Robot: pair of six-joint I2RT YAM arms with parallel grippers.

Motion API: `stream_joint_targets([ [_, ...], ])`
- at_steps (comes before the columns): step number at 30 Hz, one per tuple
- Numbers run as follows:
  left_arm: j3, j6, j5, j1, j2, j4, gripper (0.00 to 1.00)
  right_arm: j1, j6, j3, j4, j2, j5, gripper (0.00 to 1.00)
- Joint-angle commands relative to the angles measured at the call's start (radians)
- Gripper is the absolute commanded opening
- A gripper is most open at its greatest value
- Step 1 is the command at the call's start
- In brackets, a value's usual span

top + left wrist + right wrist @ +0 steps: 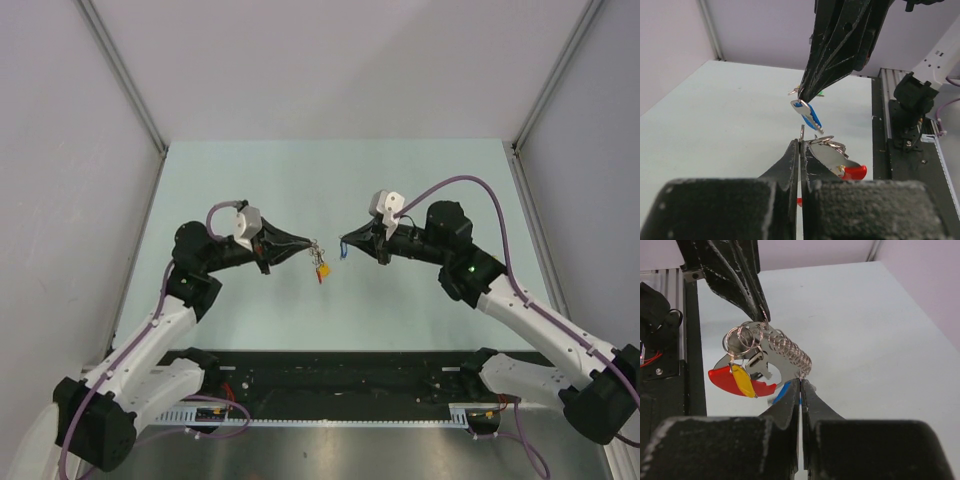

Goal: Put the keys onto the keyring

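My left gripper (311,246) is shut on the thin silver ring of the keyring (742,340) and holds it above the table. A silver plate, a wire coil and a red curved band (722,381) hang from it, along with a yellow-headed key (743,382). In the left wrist view the ring's edge (802,132) sticks up between the shut fingertips. My right gripper (344,245) faces it from the right, shut on a blue-headed key (808,113). The blue key's tip is a short way from the ring, and the right fingers partly hide it in the right wrist view.
The pale green table (330,180) lies below both grippers, with grey walls on three sides. A black rail with cables (340,385) runs along the near edge between the arm bases.
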Motion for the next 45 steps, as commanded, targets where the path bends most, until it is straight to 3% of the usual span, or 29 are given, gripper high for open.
stream_joint_targets([
  [1, 0.041, 0.004, 0.119, 0.009, -0.001, 0.092, 0.0, 0.044, -0.049, -0.045, 0.084, -0.04, 0.047, 0.0],
  [4, 0.03, 0.033, 0.142, 0.009, -0.005, 0.071, 0.0, 0.029, -0.007, -0.088, 0.179, -0.044, -0.086, 0.0],
  [10, 0.021, 0.042, 0.201, 0.009, 0.013, 0.058, 0.0, 0.026, 0.022, -0.107, 0.222, -0.043, -0.129, 0.0],
  [45, 0.001, 0.009, 0.245, 0.009, 0.024, 0.097, 0.0, 0.118, -0.05, -0.107, 0.221, -0.041, -0.091, 0.0],
])
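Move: From the right hand, which holds the blue-tagged key, the keyring's wire end in the left fingers lies some 6 cm to the left and about 2 cm back, nearly level. The yellow tag hangs about 5 cm left of the right hand, 4 cm back and 3 cm below it, the red tag close by, about 1 cm lower. For the left hand, the blue key is roughly 6 cm to the right, 1 cm ahead and 1 cm lower. Back towards the base go both hands, slowing to a stop: the right about 5 cm, slanting some 3 cm left to bring the blue key up to the keyring's wire end, the left only about 3 cm. Each turns roughly 12 degrees, the right counter-clockwise, the left clockwise, so they face each other squarely; both grips stay shut. ##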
